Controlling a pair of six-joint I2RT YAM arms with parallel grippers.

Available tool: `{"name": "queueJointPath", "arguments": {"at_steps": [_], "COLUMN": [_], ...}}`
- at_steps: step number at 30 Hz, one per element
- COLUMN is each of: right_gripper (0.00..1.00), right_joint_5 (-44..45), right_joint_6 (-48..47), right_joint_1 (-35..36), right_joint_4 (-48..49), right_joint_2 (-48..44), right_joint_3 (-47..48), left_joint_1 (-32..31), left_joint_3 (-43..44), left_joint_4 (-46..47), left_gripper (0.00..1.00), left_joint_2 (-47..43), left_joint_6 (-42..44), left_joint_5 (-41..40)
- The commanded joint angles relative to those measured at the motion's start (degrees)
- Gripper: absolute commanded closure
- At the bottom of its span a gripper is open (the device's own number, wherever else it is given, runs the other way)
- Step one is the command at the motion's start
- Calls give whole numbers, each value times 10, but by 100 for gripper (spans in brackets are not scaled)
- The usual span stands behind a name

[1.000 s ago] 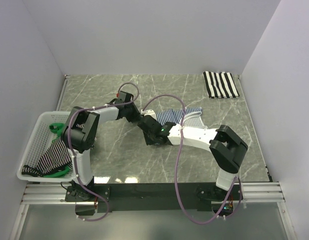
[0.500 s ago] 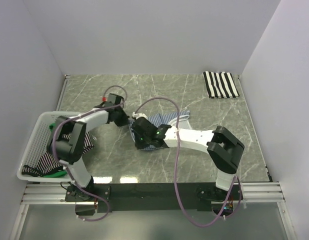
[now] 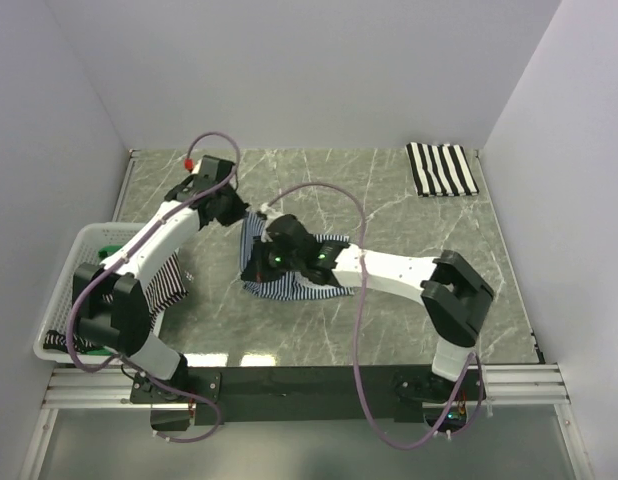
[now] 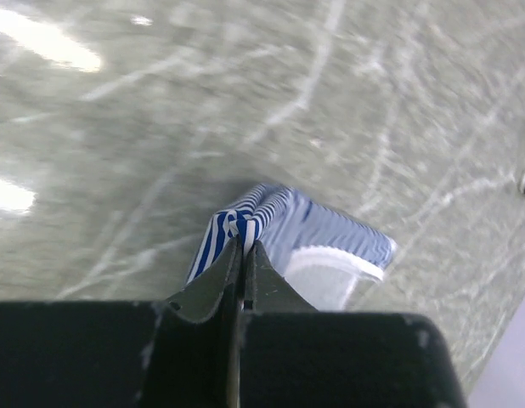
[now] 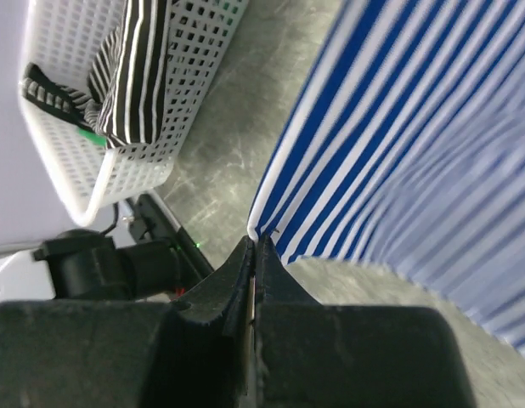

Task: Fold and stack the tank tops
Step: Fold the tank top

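A thin navy-and-white striped tank top [image 3: 294, 275] hangs stretched between my two grippers left of the table's middle. The left gripper [image 3: 245, 216] is shut on its far upper corner; in the left wrist view the gripper's tips [image 4: 244, 244] pinch a bunched striped edge of the tank top [image 4: 330, 238], whose white trim shows below. My right gripper [image 3: 252, 270] is shut on the near corner, its tips [image 5: 256, 243] clamping the white-edged hem of the tank top [image 5: 398, 127]. A folded broad black-and-white striped tank top [image 3: 441, 168] lies at the back right.
A white mesh basket [image 3: 64, 300] stands at the left edge, with a black-and-white striped tank top [image 3: 161, 285] draped over its rim and something green inside. The right wrist view shows the same basket [image 5: 190, 93] and striped cloth [image 5: 137, 72].
The left gripper closed on the navy-striped tank top and swung back and left. The right gripper moved left too, dragging the garment left and lifting it between them.
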Motion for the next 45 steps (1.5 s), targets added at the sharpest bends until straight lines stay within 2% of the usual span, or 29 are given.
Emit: {"name": "queueJointPath", "arguments": {"at_steps": [1, 10, 18, 29, 36, 45], "right_gripper": [100, 100, 100, 100, 100, 100], "right_joint_5": [-92, -129, -104, -40, 2, 40], "right_joint_6": [47, 107, 127, 138, 133, 119], "right_joint_1": [-29, -103, -155, -211, -262, -323], "right_joint_4": [75, 198, 203, 126, 55, -24], "right_joint_2": [-77, -210, -318, -441, -503, -552], "right_joint_3": [-71, -278, -409, -523, -552, -565], "left_joint_1": [-42, -120, -174, -217, -231, -239], "left_joint_3": [89, 240, 326, 407, 457, 478], "left_joint_4": [5, -19, -24, -19, -19, 32], "left_gripper": [99, 99, 99, 99, 99, 99], "left_joint_2": [33, 152, 238, 338, 387, 422], "left_joint_6": [1, -14, -18, -25, -31, -38], "left_joint_5": [-33, -22, -4, 23, 35, 58]}}
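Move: Both hands hold the raised left edge of the blue-striped tank top, some 14 cm above the table. Its free right end lies about 28 cm to the right of either hand, 5 cm back from the left hand and 12 cm ahead of the right. From the left hand, the folded black-and-white tank top is about 62 cm right and 27 cm ahead, while the basket's middle is some 40 cm left and 13 cm back. Still pinching the tank top's edge in shut fingers, both hands carry it together some 28 cm to the right, over the lying cloth towards its free right end. They rise a centimetre or two at first, then sink, finishing about 5 cm lower than they began. Both wrists turn clockwise on the way, the left some 25 degrees and the right about 40. ##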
